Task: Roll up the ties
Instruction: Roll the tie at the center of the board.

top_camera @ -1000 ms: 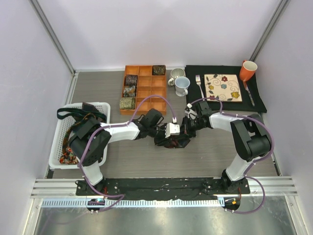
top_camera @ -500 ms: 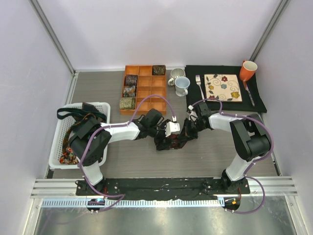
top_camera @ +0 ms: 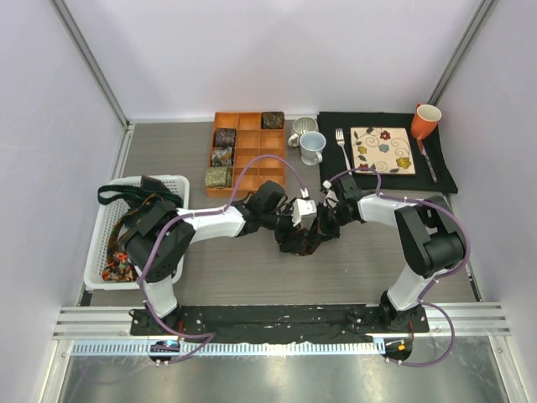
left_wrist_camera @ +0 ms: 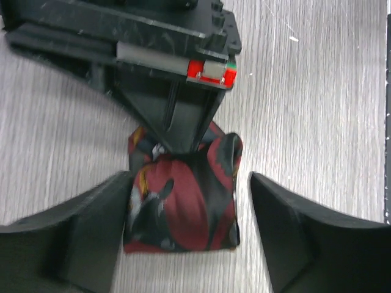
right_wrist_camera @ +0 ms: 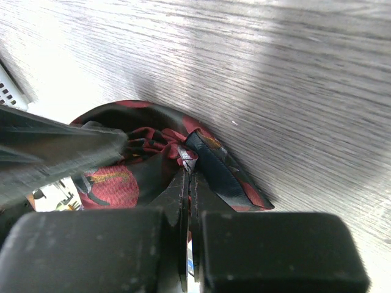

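Note:
A rolled maroon and black tie point(left_wrist_camera: 180, 204) lies on the wooden table point(top_camera: 218, 269) between the two arms. My left gripper point(left_wrist_camera: 189, 204) is open, one finger on each side of the roll, the right finger apart from it. My right gripper point(right_wrist_camera: 188, 168) is shut, its tips pinching a fold of the same tie point(right_wrist_camera: 122, 183) at the roll's far end. In the top view both grippers, left point(top_camera: 295, 225) and right point(top_camera: 323, 225), meet over the tie point(top_camera: 300, 245). Several rolled ties point(top_camera: 221, 155) sit in an orange tray point(top_camera: 252, 155). Loose ties point(top_camera: 134, 227) fill a white basket point(top_camera: 101, 252).
Two mugs point(top_camera: 309, 141) stand right of the orange tray. A black placemat point(top_camera: 386, 176) at the back right holds a flowered plate point(top_camera: 383, 150), a fork point(top_camera: 341, 147), a knife point(top_camera: 428, 164) and an orange mug point(top_camera: 425, 120).
My left gripper has opened and let go of the roll, and has shifted a little to the right. My right gripper has stayed shut at the tie.

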Motion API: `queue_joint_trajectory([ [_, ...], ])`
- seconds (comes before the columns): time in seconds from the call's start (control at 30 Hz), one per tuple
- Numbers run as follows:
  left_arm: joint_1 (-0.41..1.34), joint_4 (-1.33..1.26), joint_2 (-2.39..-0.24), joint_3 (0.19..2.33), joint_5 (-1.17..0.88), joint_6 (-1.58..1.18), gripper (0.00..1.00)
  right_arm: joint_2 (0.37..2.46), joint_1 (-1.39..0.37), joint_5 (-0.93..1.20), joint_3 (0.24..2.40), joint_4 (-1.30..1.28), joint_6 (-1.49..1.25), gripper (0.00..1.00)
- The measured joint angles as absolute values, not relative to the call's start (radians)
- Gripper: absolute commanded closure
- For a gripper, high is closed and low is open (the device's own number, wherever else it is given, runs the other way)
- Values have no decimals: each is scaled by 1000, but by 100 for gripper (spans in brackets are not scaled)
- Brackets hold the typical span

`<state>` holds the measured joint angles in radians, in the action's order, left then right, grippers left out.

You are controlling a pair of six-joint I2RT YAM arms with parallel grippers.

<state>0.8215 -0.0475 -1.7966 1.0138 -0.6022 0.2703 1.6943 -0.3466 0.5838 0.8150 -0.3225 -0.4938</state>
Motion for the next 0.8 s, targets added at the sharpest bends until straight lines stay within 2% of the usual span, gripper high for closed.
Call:
queue_joint_trajectory([
  [0.13,836,-63,-1828,1021,-588,260,50,1689,-348,581,815,-327,-487,99],
  [0.17,838,-62,-1833,1021,-587,263,59,1685,-348,577,815,-331,-485,99],
  [0.23,843,-59,-1834,1016,-585,279,65,1672,-350,560,815,-341,-479,99],
  [0.27,846,-62,-1831,1012,-582,287,70,1666,-350,553,815,-346,-477,96],
  [0.37,853,-80,-1816,986,-572,329,73,1647,-350,540,815,-371,-476,78],
  [0.4,856,-86,-1812,979,-568,341,73,1642,-347,538,815,-378,-477,63],
  [0.5,863,-89,-1796,961,-551,376,74,1606,-315,526,815,-413,-487,43],
  [0.57,866,-89,-1792,956,-544,390,75,1557,-277,525,812,-427,-495,38],
  [0.7,870,-93,-1790,953,-542,408,76,1486,-223,525,803,-424,-509,35],
  [0.73,870,-93,-1790,953,-542,410,76,1485,-216,526,800,-419,-511,23],
  [0.8,870,-93,-1790,952,-542,417,76,1501,-212,530,785,-403,-519,16],
])
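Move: The rolled tie sits just under the open left fingers, its middle roughly 1 cm back, 1 cm to the right and 3 cm below. From the right hand, whose shut fingertips are on its right-hand part, its middle is about 3 cm to the left, level front to back, 1 cm lower. The orange divider box is some 21 cm ahead and 13 cm left of the left hand; the pale blue mug about 22 cm ahead, 3 cm right. The left fingers close onto the rolled tie from both sides as the hand sinks about 1.5 cm and eases back 1 cm, then keep that hold while the wrist tilts slightly. The right fingertips, still shut on the tie, then open wide and let go; the right hand backs off to its right and up, about 4 cm each, and a little forward, turning some 10 degrees clockwise. ##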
